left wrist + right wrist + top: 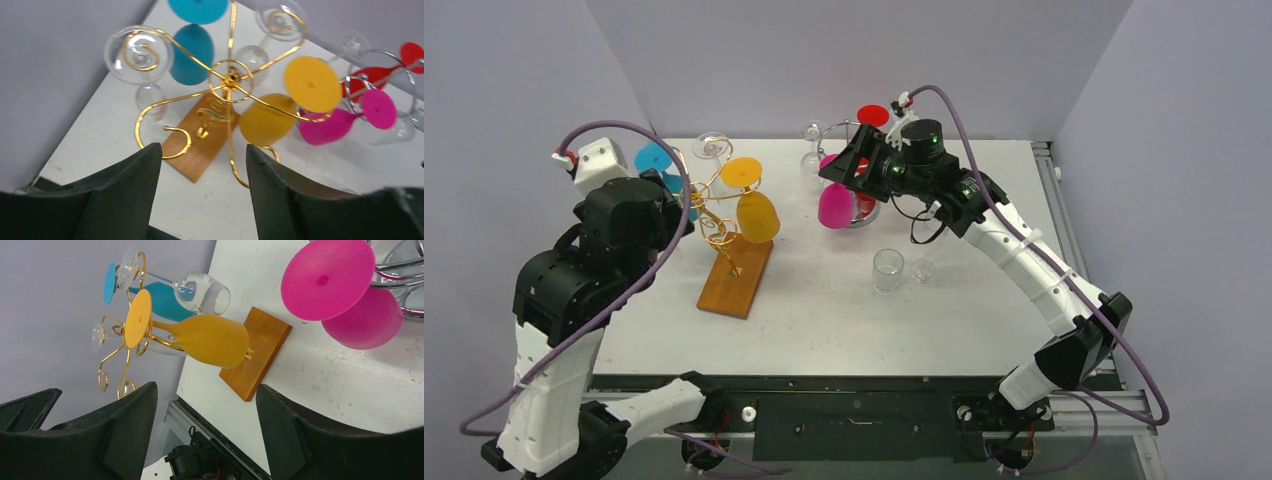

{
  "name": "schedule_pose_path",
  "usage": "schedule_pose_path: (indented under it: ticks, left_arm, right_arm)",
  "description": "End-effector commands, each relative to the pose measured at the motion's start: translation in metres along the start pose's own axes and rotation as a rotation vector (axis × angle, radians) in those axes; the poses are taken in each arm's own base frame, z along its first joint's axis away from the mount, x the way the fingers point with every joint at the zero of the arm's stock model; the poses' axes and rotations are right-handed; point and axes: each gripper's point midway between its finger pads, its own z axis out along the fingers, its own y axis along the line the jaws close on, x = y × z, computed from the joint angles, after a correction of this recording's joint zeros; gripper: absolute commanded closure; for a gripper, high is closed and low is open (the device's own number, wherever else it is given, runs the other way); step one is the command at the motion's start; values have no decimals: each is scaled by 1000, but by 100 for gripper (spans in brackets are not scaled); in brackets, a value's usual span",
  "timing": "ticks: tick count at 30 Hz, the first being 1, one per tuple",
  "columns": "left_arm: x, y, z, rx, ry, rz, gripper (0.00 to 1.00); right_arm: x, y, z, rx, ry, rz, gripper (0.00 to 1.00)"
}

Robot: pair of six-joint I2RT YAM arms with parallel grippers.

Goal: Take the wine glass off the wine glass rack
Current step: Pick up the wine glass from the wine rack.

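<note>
A gold wire rack (715,232) on a wooden base (736,276) holds a yellow glass (758,216), a blue glass (653,160) and clear glasses (139,55), all hanging upside down. A silver wire rack (865,214) behind it holds a pink glass (835,205) and a red one (873,115). My right gripper (840,166) is open and empty, just above the pink glass's foot (327,280). My left gripper (686,206) is open and empty, just left of the gold rack, which fills the left wrist view (231,80).
A clear glass (887,270) stands on the white table (824,320) in front of the silver rack, another clear glass to its right. Grey walls close the back and sides. The table's front edge has a black rail.
</note>
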Motion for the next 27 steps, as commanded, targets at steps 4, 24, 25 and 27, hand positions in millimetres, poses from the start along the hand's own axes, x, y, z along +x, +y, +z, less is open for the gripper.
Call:
schedule_pose_path:
  ticks: [4,24,25,27]
  left_arm:
    - [-6,54,31,-166,23,-80,39]
    - [-37,97,71,19,-54,-520,46]
    - [-37,98,71,19,-53,-527,46]
    - [-36,102,71,-5,-53,-536,47]
  right_arm:
    - [-11,26,4,-82,-11,-24,33]
    - [3,17,-12,-85,29,-97,33]
    - [0,17,-17,-85,13,-109,33]
    - [-1,15,-23,-78,3,-120,32]
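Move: The clear wine glass hanging foot-up on the left side of the gold rack has its middle about 6 cm ahead of the left hand, 8 cm to its left and 18 cm below. The cyan glass hangs some 14 cm ahead, 3 cm left and 17 cm below that hand; the rack hub is 8 cm ahead, 5 cm right and 10 cm down. From the right hand, the clear wine glass lies roughly 42 cm left, 5 cm back and 13 cm lower. The left arm swings its empty, half-open gripper about 12 cm to the left, away from the rack hub and over to the outer side where the clear wine glass hangs, sinking some 4 cm and first turning counter-clockwise by about 20 degrees. The leftward swing then stops and the hand eases forward about 3 cm while it rolls its left side down some 25 degrees, lining the open fingers up on the glass's foot without touching it. ##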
